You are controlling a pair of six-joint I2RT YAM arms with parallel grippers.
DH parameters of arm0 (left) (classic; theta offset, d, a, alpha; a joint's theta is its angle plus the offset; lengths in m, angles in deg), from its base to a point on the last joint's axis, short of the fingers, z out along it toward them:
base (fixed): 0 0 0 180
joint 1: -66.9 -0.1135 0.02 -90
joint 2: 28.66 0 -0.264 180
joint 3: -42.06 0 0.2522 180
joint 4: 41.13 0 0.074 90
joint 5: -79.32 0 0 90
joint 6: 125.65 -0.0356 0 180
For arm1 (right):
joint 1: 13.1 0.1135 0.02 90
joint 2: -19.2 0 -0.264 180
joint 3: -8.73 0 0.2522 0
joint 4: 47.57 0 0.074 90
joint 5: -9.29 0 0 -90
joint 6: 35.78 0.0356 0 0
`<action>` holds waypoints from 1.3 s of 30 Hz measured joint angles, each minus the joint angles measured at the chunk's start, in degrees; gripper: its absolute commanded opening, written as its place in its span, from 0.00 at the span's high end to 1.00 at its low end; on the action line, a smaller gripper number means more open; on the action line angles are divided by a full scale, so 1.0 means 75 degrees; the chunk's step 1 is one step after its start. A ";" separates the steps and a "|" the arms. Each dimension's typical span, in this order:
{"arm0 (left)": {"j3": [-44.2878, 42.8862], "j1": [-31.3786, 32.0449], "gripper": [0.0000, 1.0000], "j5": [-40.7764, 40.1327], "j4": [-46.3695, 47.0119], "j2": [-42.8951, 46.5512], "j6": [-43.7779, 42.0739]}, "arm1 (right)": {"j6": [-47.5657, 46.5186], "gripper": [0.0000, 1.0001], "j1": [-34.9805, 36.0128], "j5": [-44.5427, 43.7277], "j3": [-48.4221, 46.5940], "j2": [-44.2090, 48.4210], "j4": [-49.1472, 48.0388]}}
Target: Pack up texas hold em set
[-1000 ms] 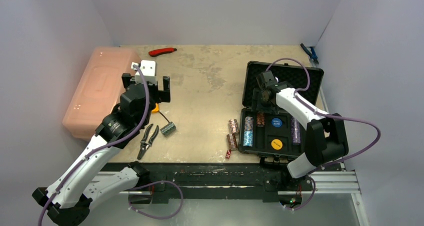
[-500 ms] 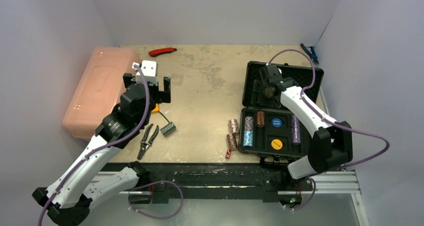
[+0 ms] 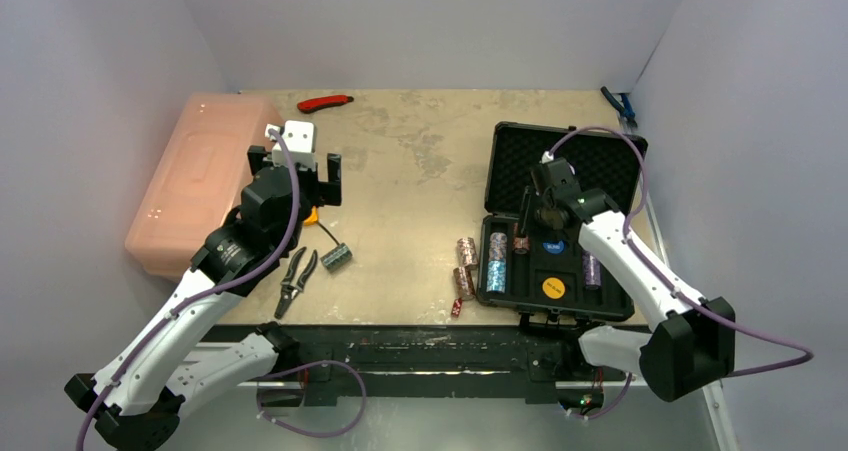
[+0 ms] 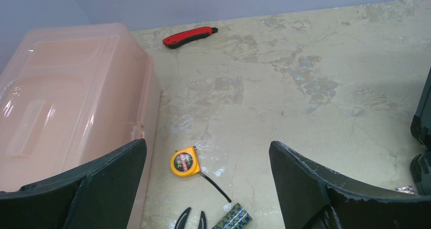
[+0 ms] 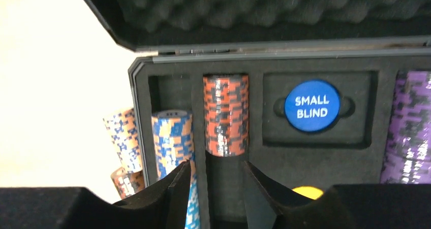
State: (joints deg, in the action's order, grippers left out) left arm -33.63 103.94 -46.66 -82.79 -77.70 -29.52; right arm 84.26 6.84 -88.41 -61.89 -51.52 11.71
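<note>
The black briefcase lies open at the right, foam lid back. Its base holds a blue speckled chip stack, a red-orange stack, a purple stack, a blue "SMALL BLIND" disc and a yellow disc. Two more chip stacks and a red die lie on the table left of the case. My right gripper hovers over the slot just short of the red-orange stack, jaws part open with only foam between them. Far to the left, my left gripper is wide open and empty.
A translucent pink box fills the left side. A yellow tape measure, pliers and a small patterned block lie below the left gripper. A red utility knife is at the back, a blue tool at the far right.
My right arm has raised its gripper a little and shifted it slightly over the case, and its jaws have narrowed. The left arm has stayed where it was.
</note>
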 measured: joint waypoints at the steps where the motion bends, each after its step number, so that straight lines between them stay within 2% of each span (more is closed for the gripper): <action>1: 0.0000 0.0000 0.10 0.0000 0.0000 0.0000 0.0000 | 0.0058 0.61 0.0050 0.0041 0.0131 0.0108 0.0012; 9: 0.0000 0.0000 0.11 -0.0003 0.0003 -0.0003 -0.0114 | 0.0662 0.77 0.0793 0.0294 0.0973 0.0606 -0.0055; 14: 0.0000 0.0000 0.12 -0.0003 0.0003 -0.0003 -0.0157 | 0.0991 0.80 0.1046 0.0367 0.1463 0.0635 -0.0175; 19: 0.0000 0.0000 0.12 -0.0006 0.0003 -0.0003 -0.0169 | 0.1166 0.89 0.1102 0.0358 0.1614 0.0609 -0.0356; 39: 0.0000 0.0000 0.13 -0.0006 0.0003 0.0000 -0.0169 | 0.1352 0.96 0.1142 -0.0099 0.1635 0.0064 -0.0761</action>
State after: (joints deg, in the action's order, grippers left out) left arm -33.63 103.94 -46.71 -82.77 -77.70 -30.79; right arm 94.41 15.41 -89.16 -49.63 -51.03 6.01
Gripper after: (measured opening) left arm 0.872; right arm 0.048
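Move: The red-and-black chip stack, already lying in the case's second slot, is only about 2 cm ahead of the right hand and 8 cm below it, with no sideways offset. The blue-and-orange chip column lies some 5 cm left and 4 cm back from that hand; the small-blind button is about 8 cm right and 3 ahead, the yellow button about 8 cm right and 6 back. From the left hand the red-and-black stack is roughly 43 cm right, level with it forward, and 28 cm down. Behind the near end of the red-and-black stack is where the right hand goes: it draws back nearly 6 cm, shifting some 3 cm left and sinking, then keeps lowering to about 6 cm down in all while easing about 1 cm forward towards the stack. On the way the empty, half-open fingers close together and tip slightly further down, ending over the free part of the slot; no contact can be made out. ##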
